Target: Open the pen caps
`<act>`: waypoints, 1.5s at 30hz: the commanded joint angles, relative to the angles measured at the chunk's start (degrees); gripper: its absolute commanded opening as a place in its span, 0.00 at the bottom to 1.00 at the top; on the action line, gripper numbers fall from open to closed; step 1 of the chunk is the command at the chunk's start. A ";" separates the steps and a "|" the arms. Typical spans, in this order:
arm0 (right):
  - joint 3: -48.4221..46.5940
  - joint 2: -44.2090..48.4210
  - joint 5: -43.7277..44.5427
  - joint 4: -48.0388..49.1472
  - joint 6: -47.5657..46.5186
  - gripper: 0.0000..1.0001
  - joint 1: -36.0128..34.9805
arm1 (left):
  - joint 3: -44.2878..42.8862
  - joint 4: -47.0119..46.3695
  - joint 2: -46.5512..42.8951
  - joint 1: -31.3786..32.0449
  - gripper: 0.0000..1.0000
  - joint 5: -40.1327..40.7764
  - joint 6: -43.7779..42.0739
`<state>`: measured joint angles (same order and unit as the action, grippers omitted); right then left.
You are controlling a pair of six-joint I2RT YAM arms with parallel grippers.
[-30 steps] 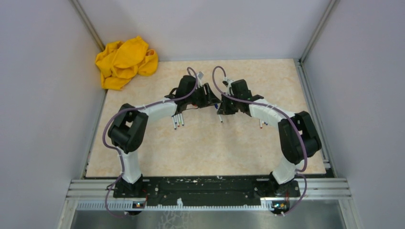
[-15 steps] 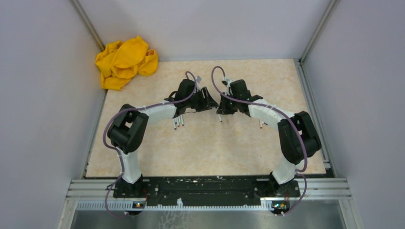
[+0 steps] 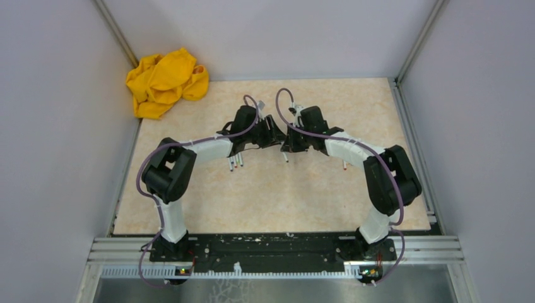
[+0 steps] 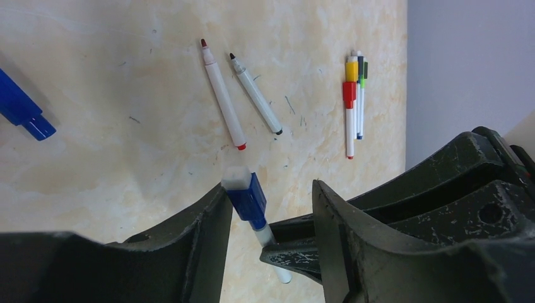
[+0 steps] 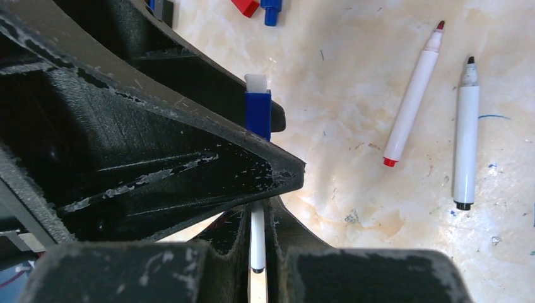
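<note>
My right gripper (image 5: 257, 214) is shut on the white barrel of a pen (image 5: 257, 243). The pen's blue cap (image 5: 257, 113) sticks out beyond its fingers. In the left wrist view that blue cap (image 4: 247, 197) stands between the fingers of my left gripper (image 4: 270, 189), which is open. The cap rests against one finger, with a clear gap to the other. Seen from above, the left gripper (image 3: 276, 134) and right gripper (image 3: 289, 140) meet at mid-table.
Two uncapped pens, red-tipped (image 4: 222, 95) and black-tipped (image 4: 255, 95), lie on the table beside a bundle of capped pens (image 4: 353, 95). Loose caps lie nearby: blue (image 4: 22, 113), red (image 5: 245, 6). A yellow cloth (image 3: 165, 81) sits at the back left corner.
The right gripper has shifted left with its pen, closing up against the left gripper. The left arm has barely moved.
</note>
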<state>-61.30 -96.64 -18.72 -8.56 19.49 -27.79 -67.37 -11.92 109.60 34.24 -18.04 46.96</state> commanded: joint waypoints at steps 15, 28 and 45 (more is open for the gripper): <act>-0.92 -0.40 -4.17 5.70 1.57 0.00 -1.48 | 3.70 -5.81 -1.99 -1.61 0.47 -2.16 4.52; -0.52 -1.01 -4.42 4.62 0.36 0.00 -1.83 | 5.58 -6.72 -4.19 -2.46 0.33 -0.65 5.07; -0.68 -0.16 -3.89 4.35 -0.47 0.01 -1.83 | 5.32 -7.05 -4.84 -2.60 0.00 -1.29 5.36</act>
<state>-61.19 -97.21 -22.72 -5.50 19.62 -28.88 -61.89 -16.67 107.35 31.99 -18.83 51.48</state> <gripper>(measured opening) 0.026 0.237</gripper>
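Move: The left hand's half-open fingers already straddle the blue cap of the held pen, its middle about 1 cm ahead, straight in line sideways and 1 cm below. On the table some 8 cm lower lie the red pen, 5 cm ahead and 5 cm right, the black pen, 4 ahead and 9 right, and a loose blue cap, 5 ahead and 6 left. From the right hand, already pinching the barrel, the held cap is about 4 cm ahead, 1 cm left and level. The left fingers close and pinch the blue cap; both hands drift some 2 cm left, right keeping the barrel. ##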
